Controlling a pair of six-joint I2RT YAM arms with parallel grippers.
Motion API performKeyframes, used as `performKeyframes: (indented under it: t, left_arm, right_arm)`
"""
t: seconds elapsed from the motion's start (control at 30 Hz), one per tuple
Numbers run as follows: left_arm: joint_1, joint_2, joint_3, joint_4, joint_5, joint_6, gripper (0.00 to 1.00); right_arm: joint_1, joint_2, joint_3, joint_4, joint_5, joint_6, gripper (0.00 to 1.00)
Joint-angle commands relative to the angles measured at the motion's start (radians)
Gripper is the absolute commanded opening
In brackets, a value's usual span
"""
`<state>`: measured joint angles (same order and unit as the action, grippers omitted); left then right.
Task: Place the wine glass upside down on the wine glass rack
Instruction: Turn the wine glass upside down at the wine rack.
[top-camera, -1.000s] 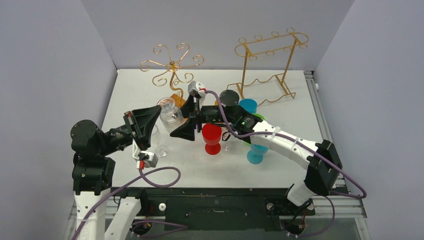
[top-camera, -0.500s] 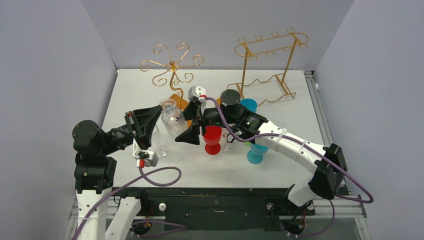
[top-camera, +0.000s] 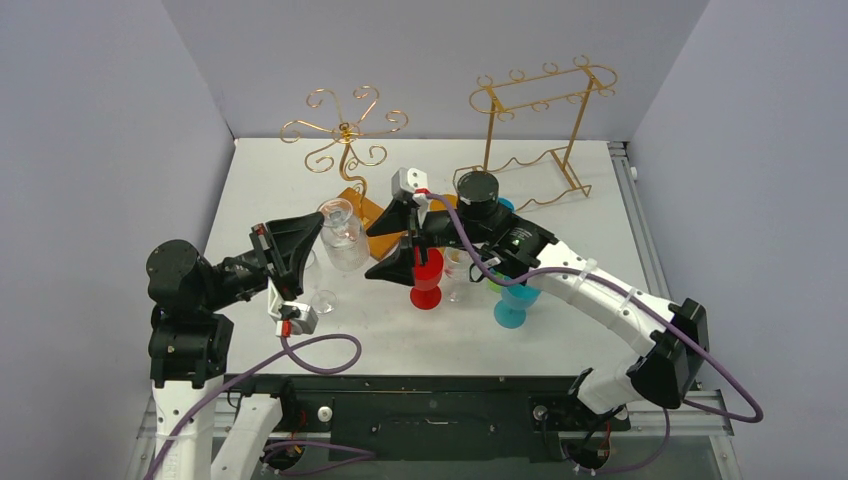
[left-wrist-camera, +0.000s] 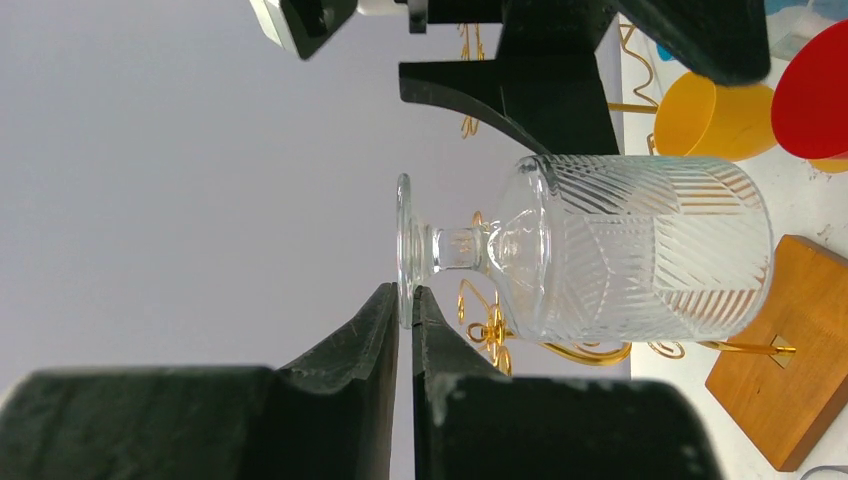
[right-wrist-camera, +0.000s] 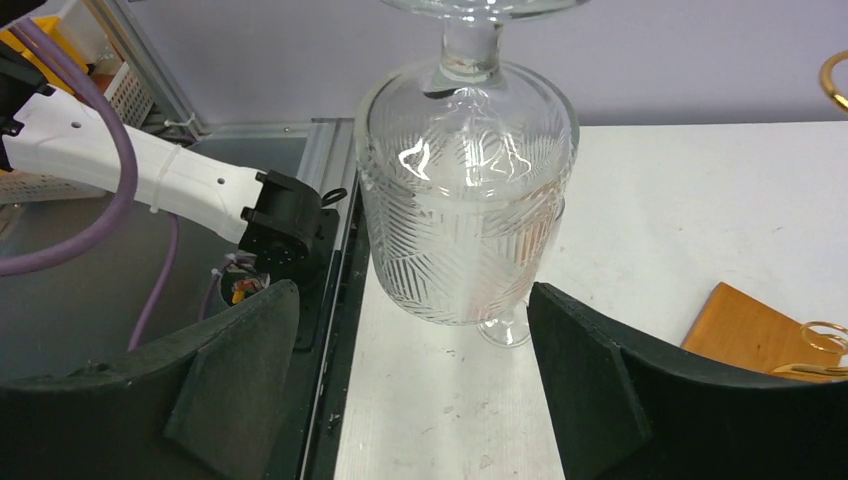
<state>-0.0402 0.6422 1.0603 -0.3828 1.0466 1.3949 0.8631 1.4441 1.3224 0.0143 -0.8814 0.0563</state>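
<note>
A clear cut-glass wine glass (top-camera: 343, 235) hangs upside down in the air, foot up and mouth down. My left gripper (top-camera: 323, 214) is shut on the rim of its foot; in the left wrist view the fingertips (left-wrist-camera: 382, 300) pinch that rim while the bowl (left-wrist-camera: 640, 250) sticks out sideways. My right gripper (top-camera: 371, 250) stands open just right of the glass, not touching it. In the right wrist view the bowl (right-wrist-camera: 465, 210) hangs ahead of the wide-apart jaws of the right gripper (right-wrist-camera: 412, 300). The wine glass rack (top-camera: 345, 135), a gold spiral tree on a wooden base (top-camera: 362, 208), stands behind.
A red goblet (top-camera: 425, 275), a small clear glass (top-camera: 458, 272) and blue cups (top-camera: 514, 305) stand under the right arm. Another clear glass (top-camera: 322, 298) stands by the left arm. A taller gold frame rack (top-camera: 535, 130) is at the back right. A yellow cup (left-wrist-camera: 705, 115) is near.
The right arm has drawn back to the right, a little away from the glass, jaws still open. The left gripper keeps its hold; the glass has shifted only slightly.
</note>
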Motion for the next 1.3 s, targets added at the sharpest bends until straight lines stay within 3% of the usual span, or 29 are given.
performKeyframes:
  t: [0.0, 0.33, 0.67, 1.0, 1.27]
  left_arm:
    - [0.002, -0.011, 0.015, 0.061, -0.014, 0.018, 0.00]
    - [0.002, -0.019, -0.010, 0.128, 0.002, 0.001, 0.00]
    - [0.002, -0.021, -0.016, 0.175, -0.007, -0.031, 0.00]
    - [0.002, -0.027, -0.025, 0.206, -0.015, -0.048, 0.00]
    - [0.002, -0.025, -0.019, 0.222, -0.029, -0.064, 0.00]
  right_arm:
    - [-0.015, -0.072, 0.050, -0.042, -0.055, -0.079, 0.80]
    - [-0.004, -0.027, 0.025, 0.217, -0.021, 0.118, 0.80]
    - [0.067, 0.081, 0.108, 0.133, 0.074, 0.074, 0.80]
    - [0.073, 0.128, 0.021, 0.490, 0.119, 0.310, 0.80]
    - [0.080, 0.159, 0.006, 0.527, 0.085, 0.341, 0.81]
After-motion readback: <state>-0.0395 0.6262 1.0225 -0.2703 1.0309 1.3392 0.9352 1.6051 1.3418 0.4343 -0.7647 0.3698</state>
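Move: The wine glass hangs upside down with its foot in the left fingers; its bowl lies about 5 cm left, 2 cm ahead and 1 cm above the open right hand. For the left hand, the bowl is some 8 cm below, 4 cm right and 1 cm ahead. From the right hand the rack's hooks are roughly 30 cm ahead, 7 cm left and 3 cm up; the red goblet stands 9 cm ahead, 6 cm right and 27 cm down. Rising about 3.5 cm first, with a slight draw back to the right, the right hand then reaches left some 6 to 7 cm, dipping and lifting again as its fingertips tilt up about 10 degrees. Its wide-open fingers go around the inverted bowl, one on each side, and stay open. The left hand keeps its pinch on the foot, nearly still. ##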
